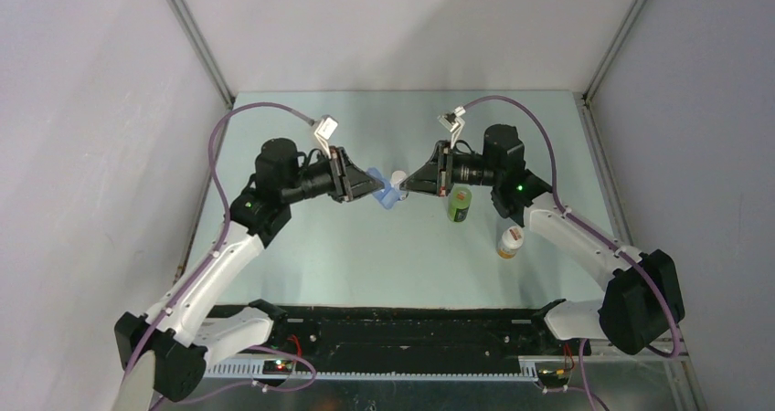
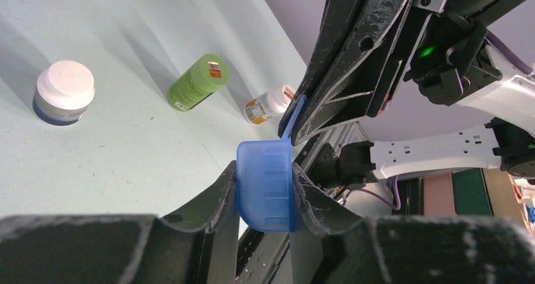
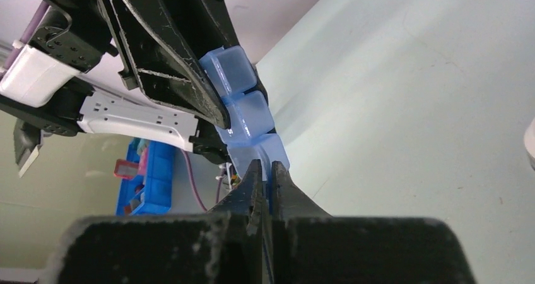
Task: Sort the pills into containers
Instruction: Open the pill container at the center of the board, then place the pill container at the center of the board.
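The translucent blue pill box [image 1: 388, 195] hangs above the table's middle, between my two arms. My left gripper [image 2: 265, 186] is shut on its sides, and the box [image 2: 265, 183] fills the gap between the fingers. In the right wrist view the containers [image 3: 243, 104] show as a row of small square compartments with lids down. My right gripper [image 3: 268, 173] is shut on a thin blue lid flap [image 2: 295, 117] at the box's near end. The pills are hidden; none shows in any view.
A white-capped bottle with a dark label [image 2: 63, 91] stands just behind the box. A green bottle [image 1: 459, 204] stands under the right wrist, and a white-capped bottle with an orange label [image 1: 510, 242] stands nearer the right arm's base.
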`<state>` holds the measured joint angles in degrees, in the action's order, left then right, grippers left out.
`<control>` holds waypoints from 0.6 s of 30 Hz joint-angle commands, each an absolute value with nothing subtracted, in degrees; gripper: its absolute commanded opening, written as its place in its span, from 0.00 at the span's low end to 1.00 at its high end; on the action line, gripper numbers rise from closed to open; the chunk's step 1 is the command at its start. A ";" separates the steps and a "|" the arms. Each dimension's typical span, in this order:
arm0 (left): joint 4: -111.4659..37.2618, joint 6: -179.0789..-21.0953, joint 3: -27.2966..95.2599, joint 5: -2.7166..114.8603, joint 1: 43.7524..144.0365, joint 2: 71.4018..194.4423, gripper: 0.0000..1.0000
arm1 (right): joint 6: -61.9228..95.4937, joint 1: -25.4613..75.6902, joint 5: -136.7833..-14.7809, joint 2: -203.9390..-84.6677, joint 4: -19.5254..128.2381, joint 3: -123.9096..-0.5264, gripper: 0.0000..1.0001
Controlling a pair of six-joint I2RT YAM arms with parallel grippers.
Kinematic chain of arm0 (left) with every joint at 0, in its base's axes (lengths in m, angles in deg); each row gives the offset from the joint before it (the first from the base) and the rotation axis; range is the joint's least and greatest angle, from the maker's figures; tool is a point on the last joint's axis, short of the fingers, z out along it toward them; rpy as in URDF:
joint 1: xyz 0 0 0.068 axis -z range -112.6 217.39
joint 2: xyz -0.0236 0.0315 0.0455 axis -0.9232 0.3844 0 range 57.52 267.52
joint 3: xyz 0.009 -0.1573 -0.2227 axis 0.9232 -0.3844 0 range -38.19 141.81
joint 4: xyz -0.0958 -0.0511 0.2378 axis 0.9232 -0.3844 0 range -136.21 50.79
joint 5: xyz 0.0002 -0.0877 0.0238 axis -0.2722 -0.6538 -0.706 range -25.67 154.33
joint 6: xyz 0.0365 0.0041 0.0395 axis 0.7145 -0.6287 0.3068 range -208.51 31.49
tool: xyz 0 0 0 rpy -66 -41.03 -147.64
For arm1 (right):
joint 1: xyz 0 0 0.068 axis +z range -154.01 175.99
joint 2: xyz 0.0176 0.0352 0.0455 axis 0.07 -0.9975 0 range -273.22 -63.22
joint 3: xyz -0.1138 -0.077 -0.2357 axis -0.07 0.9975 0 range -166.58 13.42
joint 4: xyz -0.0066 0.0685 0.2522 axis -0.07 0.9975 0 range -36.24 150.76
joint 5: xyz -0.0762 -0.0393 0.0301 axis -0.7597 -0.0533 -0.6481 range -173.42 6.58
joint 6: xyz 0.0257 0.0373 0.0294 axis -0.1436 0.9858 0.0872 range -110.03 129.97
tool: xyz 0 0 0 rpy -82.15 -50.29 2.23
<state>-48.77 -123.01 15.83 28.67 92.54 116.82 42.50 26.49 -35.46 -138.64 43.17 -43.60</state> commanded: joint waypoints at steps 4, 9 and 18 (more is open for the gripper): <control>-50.23 -120.80 13.88 32.88 91.83 112.75 0.93 | 42.09 26.68 -34.40 -138.19 42.09 -43.88 0.00; -59.32 -116.48 15.10 54.83 91.74 108.38 0.99 | 36.58 27.56 -37.27 -137.65 51.70 -43.80 0.00; -61.27 -114.04 15.00 67.65 91.61 104.12 0.99 | 29.05 32.07 -45.55 -144.13 64.49 -40.88 0.00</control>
<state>-61.45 -116.45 13.93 60.19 91.95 105.70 33.28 29.22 -41.12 -140.48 58.60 -42.24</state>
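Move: Both hands still hold the pill container: its middle is about 2 cm to the left hand's right, and about 3 cm left of the right hand, level with both. The white-capped bottle stands some 13 cm ahead of the right hand and 1 cm right. The green bottle is about 8 cm ahead and 14 cm right of the right hand, the orange-label bottle 2 cm back and 24 cm right. All three are roughly 17 cm below. Leftward and slightly forward, the left hand backs away from the pill container by about 9 cm after spreading its fingers wide and letting go, sinking a little and turning some 30 degrees counter-clockwise. The right hand at first stays put, keeping its pinch on the end compartment's thin edge, then lowers the container about 7 cm towards the table, fingertips tipping down. ##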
